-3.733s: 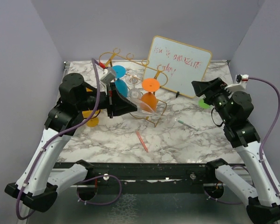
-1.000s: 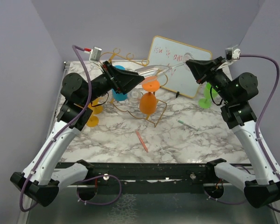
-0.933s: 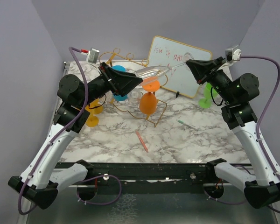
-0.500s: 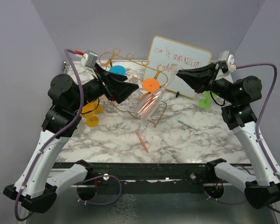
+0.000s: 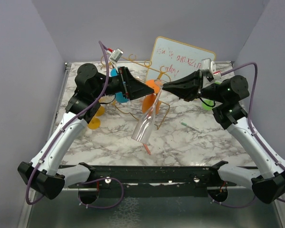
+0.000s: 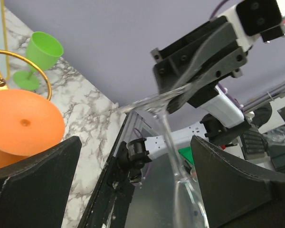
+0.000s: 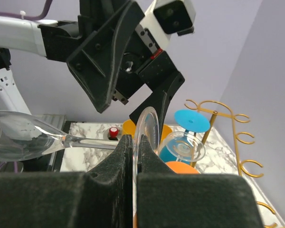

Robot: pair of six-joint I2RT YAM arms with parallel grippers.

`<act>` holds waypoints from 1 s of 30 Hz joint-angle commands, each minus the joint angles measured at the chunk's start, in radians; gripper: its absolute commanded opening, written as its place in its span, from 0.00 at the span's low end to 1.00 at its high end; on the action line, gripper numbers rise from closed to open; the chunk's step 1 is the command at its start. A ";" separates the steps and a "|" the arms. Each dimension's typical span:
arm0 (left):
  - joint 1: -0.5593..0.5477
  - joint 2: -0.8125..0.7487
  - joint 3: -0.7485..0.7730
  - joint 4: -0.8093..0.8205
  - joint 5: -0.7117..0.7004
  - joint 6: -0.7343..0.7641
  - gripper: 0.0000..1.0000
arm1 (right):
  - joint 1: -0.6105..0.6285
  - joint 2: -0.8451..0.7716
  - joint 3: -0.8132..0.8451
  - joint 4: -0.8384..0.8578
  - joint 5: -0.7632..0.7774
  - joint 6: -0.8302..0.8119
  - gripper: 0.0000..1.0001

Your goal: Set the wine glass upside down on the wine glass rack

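Note:
My right gripper is shut on the flat foot of a clear wine glass. The glass hangs bowl-down and tilted in front of the gold wine glass rack. In the right wrist view its stem runs left to the bowl. My left gripper stands open beside the stem. In the left wrist view its fingers sit apart on either side of the glass without touching it. Orange, blue and clear glasses hang on the rack.
A framed whiteboard leans at the back. Yellow-orange glasses stand on the marble at left, and a green glass sits behind my right arm. A red pen and a green pen lie on the table.
My left gripper opened and let go of the glass bowl. My right gripper swung left with the foot, so the bowl dropped from level to hanging toward the front.

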 commanded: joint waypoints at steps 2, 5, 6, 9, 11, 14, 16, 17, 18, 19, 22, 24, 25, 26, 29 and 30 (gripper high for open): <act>0.001 -0.042 0.024 0.044 0.067 -0.023 0.97 | 0.073 0.033 0.041 -0.035 0.084 -0.111 0.01; 0.001 -0.051 0.008 0.043 0.075 -0.034 0.92 | 0.099 0.048 0.051 -0.041 0.121 -0.150 0.01; 0.001 -0.047 0.002 0.039 0.081 -0.031 0.89 | 0.107 0.053 0.058 -0.046 0.133 -0.158 0.01; 0.001 -0.033 -0.001 -0.034 0.089 -0.002 0.73 | 0.124 0.063 0.078 -0.060 0.168 -0.214 0.01; 0.001 -0.026 -0.003 -0.066 0.095 0.013 0.62 | 0.127 0.069 0.092 -0.062 0.173 -0.229 0.01; 0.001 -0.016 -0.005 -0.083 0.114 0.021 0.50 | 0.134 0.083 0.112 -0.078 0.167 -0.251 0.01; 0.002 -0.010 -0.007 -0.071 0.143 0.015 0.45 | 0.141 0.093 0.122 -0.097 0.157 -0.269 0.01; 0.001 -0.008 -0.014 -0.042 0.167 0.002 0.42 | 0.145 0.099 0.128 -0.111 0.154 -0.282 0.01; 0.001 -0.006 -0.025 -0.026 0.183 -0.013 0.38 | 0.150 0.103 0.133 -0.125 0.153 -0.294 0.01; 0.001 -0.005 -0.034 -0.017 0.193 -0.024 0.34 | 0.156 0.105 0.134 -0.133 0.153 -0.307 0.01; 0.001 -0.004 -0.058 -0.011 0.213 -0.030 0.21 | 0.174 0.108 0.132 -0.155 0.158 -0.344 0.01; 0.001 -0.008 -0.070 -0.013 0.222 -0.025 0.13 | 0.180 0.109 0.132 -0.166 0.167 -0.365 0.01; 0.001 -0.009 -0.074 -0.017 0.224 -0.017 0.08 | 0.181 0.110 0.133 -0.168 0.169 -0.371 0.01; 0.001 -0.012 -0.076 -0.026 0.223 -0.002 0.01 | 0.182 0.111 0.133 -0.168 0.172 -0.373 0.01; 0.002 -0.035 -0.086 -0.046 0.191 0.075 0.00 | 0.183 0.115 0.138 -0.158 0.182 -0.340 0.01; 0.001 -0.045 -0.082 -0.068 0.163 0.111 0.00 | 0.183 0.117 0.138 -0.150 0.184 -0.322 0.01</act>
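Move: My right hand pinches the clear wine glass by its foot, bowl towards me. The bare stem lies about 5 cm back, 5 cm right and 1 cm below my open left hand, and about 5 cm back and 3 cm left of my right. From my left hand, the racked orange glass is some 8 cm ahead, 3 cm right and 15 cm down; the blue one 12 cm ahead, 12 cm left, just as low. I carry the glass about 5 cm left towards my left hand, bobbing down, up and down again and tilting the wrist some 10 degrees, still pinching the foot. Meanwhile my left hand draws back 3 cm, rises slightly, then sinks about 4 cm as its wide-open fingers shut on the stem, pinching it just below the foot on the bowl side. ##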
